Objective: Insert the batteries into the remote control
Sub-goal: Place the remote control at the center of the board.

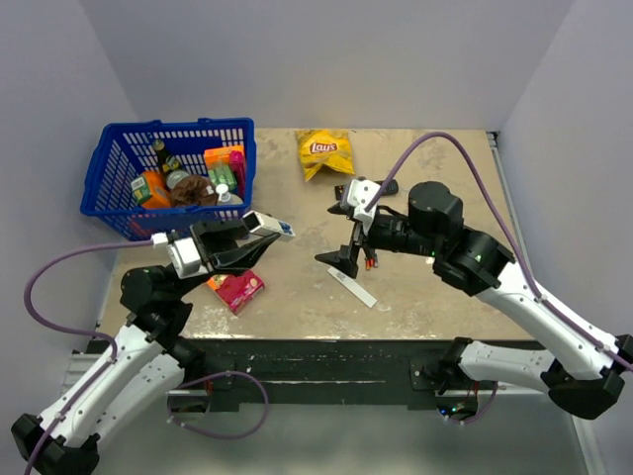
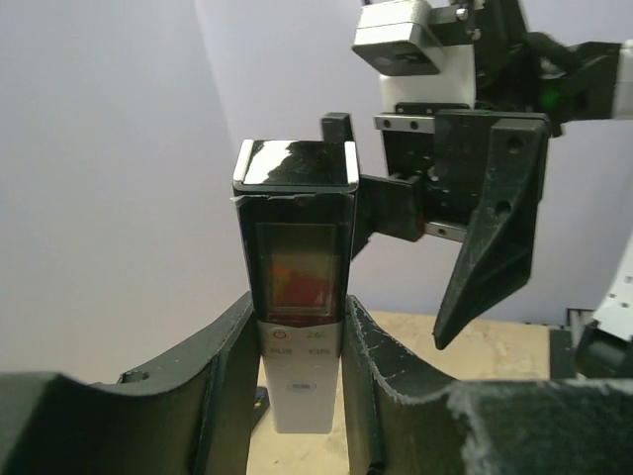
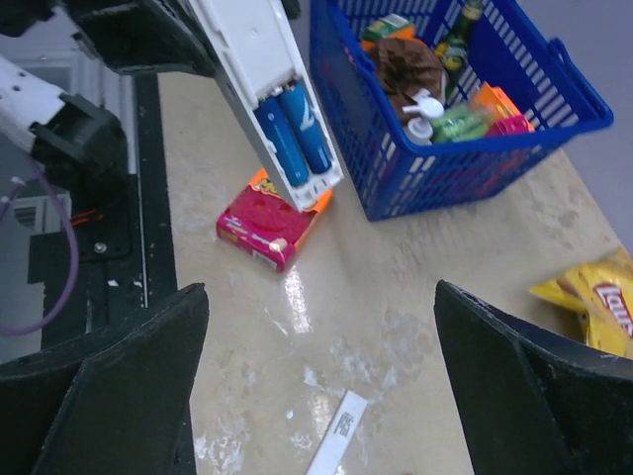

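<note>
My left gripper (image 1: 259, 237) is shut on the remote control (image 1: 265, 226), a slim white stick held off the table and pointing toward the right arm. The left wrist view shows its button face and dark display (image 2: 297, 257) between my fingers (image 2: 223, 366). In the right wrist view its back is uncovered, and two blue batteries (image 3: 292, 129) lie side by side in the compartment. My right gripper (image 1: 346, 230) hangs open and empty a little way from the remote's end, jaws wide (image 3: 321, 297). The white back strip (image 1: 353, 287) lies flat on the table below it (image 3: 341, 440).
A blue basket (image 1: 168, 168) of groceries stands at the back left. A yellow chip bag (image 1: 324, 150) lies at the back centre. A pink box (image 1: 235, 289) rests on the table under the left gripper. The table's near edge meets a black rail (image 1: 326, 356).
</note>
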Available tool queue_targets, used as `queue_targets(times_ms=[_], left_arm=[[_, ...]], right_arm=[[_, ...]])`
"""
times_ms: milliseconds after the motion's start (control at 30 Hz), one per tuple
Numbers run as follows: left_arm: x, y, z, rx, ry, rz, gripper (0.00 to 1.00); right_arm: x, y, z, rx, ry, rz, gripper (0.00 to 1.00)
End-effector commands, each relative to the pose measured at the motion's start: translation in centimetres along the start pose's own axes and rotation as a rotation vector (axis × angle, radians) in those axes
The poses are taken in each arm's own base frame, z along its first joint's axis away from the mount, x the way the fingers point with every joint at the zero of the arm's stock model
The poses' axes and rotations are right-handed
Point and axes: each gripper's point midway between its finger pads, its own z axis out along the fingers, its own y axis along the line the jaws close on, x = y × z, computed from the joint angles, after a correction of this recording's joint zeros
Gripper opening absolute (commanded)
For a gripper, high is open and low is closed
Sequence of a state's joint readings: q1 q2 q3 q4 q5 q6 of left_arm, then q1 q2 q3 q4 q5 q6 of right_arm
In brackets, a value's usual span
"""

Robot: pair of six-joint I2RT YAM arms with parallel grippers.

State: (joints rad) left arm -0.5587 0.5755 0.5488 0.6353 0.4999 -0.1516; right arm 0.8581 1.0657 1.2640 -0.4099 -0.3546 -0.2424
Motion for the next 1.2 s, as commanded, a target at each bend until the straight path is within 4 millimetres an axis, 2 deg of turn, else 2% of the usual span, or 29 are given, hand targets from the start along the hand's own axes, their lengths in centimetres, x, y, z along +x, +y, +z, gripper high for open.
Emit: queue_targets(times_ms=[0, 167, 300, 433, 533, 633, 667, 733, 767, 800, 833, 900, 933, 967, 1000, 1033, 1067, 1100, 1133, 1167], left_arm=[[-6.0, -3.5, 1.0, 0.211, -0.177, 0.019, 0.0], [-6.9, -5.6, 1.1, 0.352, -0.215, 0.004, 0.0], [-6.5, -6.0, 1.3, 0.388, -0.217, -0.03, 0.0], [-6.3, -5.9, 1.4, 0.391, -0.231, -0.038, 0.0], [-5.9, -5.7, 1.7, 0.391, -0.235, -0.046, 0.0], [-5.7, -5.5, 1.8, 0.382, -0.249, -0.051, 0.0], [-5.3, -5.3, 1.9, 0.375, -0.245, -0.059, 0.0], [-5.3, -5.4, 1.8, 0.377, -0.252, -0.065, 0.0], [-5.0, -5.3, 1.9, 0.375, -0.248, -0.071, 0.0], [-4.9, -5.3, 1.9, 0.376, -0.245, -0.075, 0.0], [-4.7, -5.3, 1.8, 0.373, -0.24, -0.076, 0.08], [-3.8, -4.7, 2.0, 0.336, -0.202, -0.08, 0.22], [-3.9, -4.5, 1.9, 0.32, -0.197, -0.04, 0.38], [-2.3, -4.0, 2.0, 0.29, -0.124, -0.069, 0.47], [-1.9, -3.3, 2.0, 0.248, -0.102, -0.06, 0.63], [-2.3, -2.8, 1.8, 0.213, -0.101, -0.005, 0.84], [-0.4, -2.1, 1.5, 0.164, -0.017, -0.032, 0.91], [0.1, -0.8, 1.4, 0.081, 0.008, -0.021, 0.98], [-0.6, 0.1, 1.0, 0.022, 0.013, 0.014, 1.0], [1.2, 1.1, 0.2, -0.05, 0.095, -0.016, 1.0]], right_arm=[[-3.6, 2.2, 0.1, -0.167, -0.123, -0.129, 0.98], [-4.7, 2.7, 0.9, -0.239, -0.151, -0.184, 0.95], [-6.2, 3.3, 1.2, -0.302, -0.188, -0.202, 0.91], [-6.7, 4.2, 1.4, -0.367, -0.208, -0.192, 0.84], [-6.6, 4.6, 1.7, -0.397, -0.212, -0.181, 0.74], [-6.7, 4.8, 1.7, -0.412, -0.216, -0.17, 0.59], [-6.7, 4.8, 1.9, -0.411, -0.216, -0.167, 0.51], [-6.3, 4.9, 2.0, -0.419, -0.207, -0.156, 0.42], [-6.1, 4.9, 2.1, -0.419, -0.2, -0.152, 0.31], [-5.9, 4.7, 2.1, -0.404, -0.191, -0.152, 0.25], [-5.5, 4.6, 2.2, -0.4, -0.175, -0.145, 0.14], [-4.9, 4.0, 2.3, -0.359, -0.151, -0.14, 0.06], [-4.6, 3.7, 2.3, -0.341, -0.136, -0.133, 0.02], [-4.0, 3.6, 2.3, -0.325, -0.118, -0.116, 0.01], [-3.5, 2.7, 2.4, -0.28, -0.097, -0.106, 0.0], [-2.5, 2.5, 2.5, -0.265, -0.061, -0.088, 0.0], [-1.9, 2.0, 2.4, -0.239, -0.037, -0.075, 0.0], [-0.3, 1.1, 2.5, -0.181, 0.034, -0.052, 0.0], [0.8, 0.6, 2.6, -0.154, 0.075, -0.038, 0.0], [1.8, 0.0, 2.6, -0.114, 0.115, -0.022, 0.0]])
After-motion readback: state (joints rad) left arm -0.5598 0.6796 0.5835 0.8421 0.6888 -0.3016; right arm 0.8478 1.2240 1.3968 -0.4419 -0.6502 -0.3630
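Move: The remote control, still pinched by the left fingers, lies about 12 cm left of the empty right hand, level fore-and-aft and perhaps 3 cm higher. From the left hand, the open right gripper is some 12 cm to its right, level fore-and-aft and about 3 cm lower. About 34 cm below the right hand lie the white battery cover, 6 cm ahead and 5 right, and the red batteries, 12 ahead and 9 right. The two hands close on each other as they draw back: the open right hand goes about 5 cm left and 4 cm back while turning some 25 degrees counter-clockwise, and the left brings the remote about 5 cm back and 3 cm right, turning clockwise, both rising slightly. The right fingers then pinch the remote's battery end from its sides, and only after that does the left hand spread its fingers wide to let go, both hands easing forward a centimetre or two and sinking slightly. ##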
